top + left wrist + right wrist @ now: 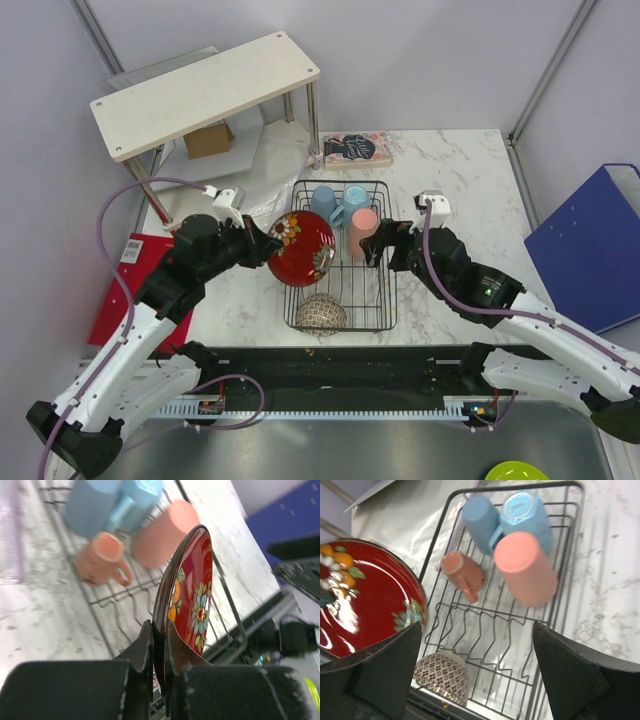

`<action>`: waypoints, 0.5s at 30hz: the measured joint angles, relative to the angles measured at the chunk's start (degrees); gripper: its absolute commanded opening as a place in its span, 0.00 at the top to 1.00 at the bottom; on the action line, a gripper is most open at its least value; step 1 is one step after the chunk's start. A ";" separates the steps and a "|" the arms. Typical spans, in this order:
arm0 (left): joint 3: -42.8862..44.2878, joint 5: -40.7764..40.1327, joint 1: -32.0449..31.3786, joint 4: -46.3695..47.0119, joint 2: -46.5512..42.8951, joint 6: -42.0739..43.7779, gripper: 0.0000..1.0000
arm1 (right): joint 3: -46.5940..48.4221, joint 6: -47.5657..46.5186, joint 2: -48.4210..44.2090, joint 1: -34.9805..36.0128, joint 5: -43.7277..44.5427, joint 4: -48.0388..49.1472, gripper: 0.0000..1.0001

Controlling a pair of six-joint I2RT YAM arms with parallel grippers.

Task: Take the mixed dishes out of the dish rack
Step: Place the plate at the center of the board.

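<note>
My left gripper (265, 240) is shut on the rim of the dark red flowered plate (302, 248), held on edge over the left side of the black wire dish rack (370, 327). In the left wrist view the fingers pinch the plate (192, 590). My right gripper (372, 248) is open and empty above the rack's right side, near the salmon tumbler (525, 567). Two light blue mugs (480, 517) (525, 512) lie at the rack's far end. The salmon mug (462, 572) lies beside them. The patterned bowl (442, 677) sits upside down at the near end.
A white wooden shelf (205, 90) stands at the back left with a cardboard box (208, 140) under it. A book (355, 148) lies behind the rack. A blue folder (590, 245) is at the right and a red sheet (120, 300) at the left edge.
</note>
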 measured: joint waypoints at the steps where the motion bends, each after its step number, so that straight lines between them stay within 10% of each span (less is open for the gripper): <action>1: 0.66 -0.59 1.51 -0.76 0.00 -0.02 0.98 | -0.02 -0.07 -0.48 0.00 1.75 -1.05 0.02; 15: 4.68 -15.91 23.45 -9.31 6.25 -6.99 0.98 | -2.75 -1.16 -9.22 0.00 10.45 -4.13 0.02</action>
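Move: The left hand holds the plate by its rim; the centre of the red board it goes to lies about 35 cm to its left, some 8 cm back and roughly 20 cm below. Behind it, in the rack, the orange mug sits about 11 cm right and 9 cm ahead, and the patterned bowl about 13 cm right and 14 cm back, both some 16 cm below. From the empty right hand, the board's centre is around 65 cm left, 8 cm back and 20 cm below. Keeping its pinch on the plate's rim, the left hand swings briskly away from the rack, some 15 cm left and half as far forward, turning about 40 degrees counter-clockwise until its fingers point nearly straight ahead, and near the end it starts to sink towards the height of the board. The right hand, already clear of the plate and still wide open, backs off about 5 cm to the right with a slight rise and a small clockwise turn. ##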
